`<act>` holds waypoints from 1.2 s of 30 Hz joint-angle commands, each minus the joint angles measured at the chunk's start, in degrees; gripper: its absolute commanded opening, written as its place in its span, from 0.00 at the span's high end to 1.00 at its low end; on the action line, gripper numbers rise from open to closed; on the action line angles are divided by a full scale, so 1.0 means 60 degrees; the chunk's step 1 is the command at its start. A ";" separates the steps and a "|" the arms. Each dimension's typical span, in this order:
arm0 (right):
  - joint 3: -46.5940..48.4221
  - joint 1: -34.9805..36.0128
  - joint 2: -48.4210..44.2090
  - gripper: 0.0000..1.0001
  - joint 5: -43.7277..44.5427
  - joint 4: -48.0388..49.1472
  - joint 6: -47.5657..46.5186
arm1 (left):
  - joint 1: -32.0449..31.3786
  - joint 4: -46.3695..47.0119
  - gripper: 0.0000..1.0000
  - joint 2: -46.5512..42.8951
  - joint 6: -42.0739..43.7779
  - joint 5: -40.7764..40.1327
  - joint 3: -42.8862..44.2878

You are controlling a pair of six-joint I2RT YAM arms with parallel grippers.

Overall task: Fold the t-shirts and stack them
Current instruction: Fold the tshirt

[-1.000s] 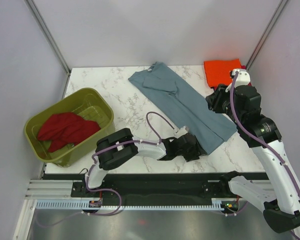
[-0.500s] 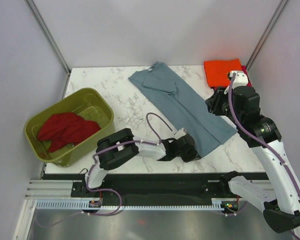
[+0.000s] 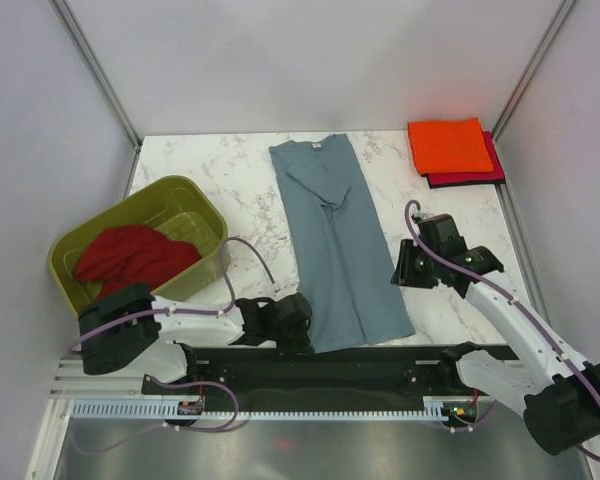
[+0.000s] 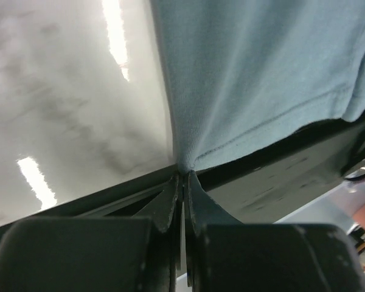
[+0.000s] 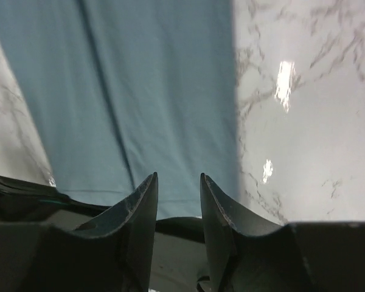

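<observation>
The slate blue-grey t-shirt [image 3: 335,240] lies flat and lengthwise down the middle of the marble table, collar at the back. My left gripper [image 3: 305,330] is at the table's near edge, shut on the shirt's near-left hem corner. In the left wrist view the left gripper [image 4: 184,174] pinches the bunched cloth [image 4: 261,73]. My right gripper [image 3: 402,272] stands open at the shirt's right edge. In the right wrist view the right gripper [image 5: 177,176] hovers over the shirt [image 5: 140,91] near its hem, nothing between the fingers. A folded orange t-shirt [image 3: 447,145] lies on a magenta-red one [image 3: 472,178]. A dark red one [image 3: 135,255] is crumpled in the tub.
The olive-green tub [image 3: 212,215] stands at the left of the table [image 3: 230,190]. The folded stack sits at the back right corner. Grey walls close in the table on three sides. A black rail runs along the near edge.
The left gripper shut on the hem corner and dragged it left toward the near edge, swinging the shirt from diagonal to straight. The right arm came forward from the orange shirt to the shirt's right edge.
</observation>
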 commanded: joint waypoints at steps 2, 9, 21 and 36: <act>-0.1124 0.0027 -0.0553 0.57 -0.0534 0.0288 0.0880 | 0.0353 -0.1326 0.98 -0.1463 0.0877 0.0170 -0.0822; -0.2577 0.0217 -0.1536 0.55 -0.1164 0.0463 0.2212 | 0.1233 -0.1825 0.98 -0.3091 0.1581 0.0507 -0.1643; -0.3895 0.0759 -0.2664 0.52 -0.1456 0.0668 0.3122 | 0.1439 -0.1826 0.98 -0.3753 0.1859 0.0771 -0.1804; -0.5200 0.0789 -0.3616 0.55 -0.2306 0.1284 0.3108 | 0.1439 -0.1752 0.98 -0.4060 0.1669 0.0815 -0.1775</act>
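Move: Some 7 cm to the left of the left hand, level with it along the table's near edge, is the spot for the hem corner it already pinches; the green bin is about 45 cm left and 25 cm ahead. From the raised, empty right hand, the shirt's right hem corner lies roughly 7 cm back, 4 cm right and 11 cm below, with the centre fold's hem end about 10 cm left and 10 cm back. Dragging the hem corner still pinched in its shut fingers, the left hand goes about 7 cm left along the near table edge, stops sideways, then eases up a little. Meanwhile the right hand sweeps back and down, roughly 10 cm each, to the right hem corner, its half-open fingers tipping about 20 degrees to point more steeply down and staying open around the corner. ##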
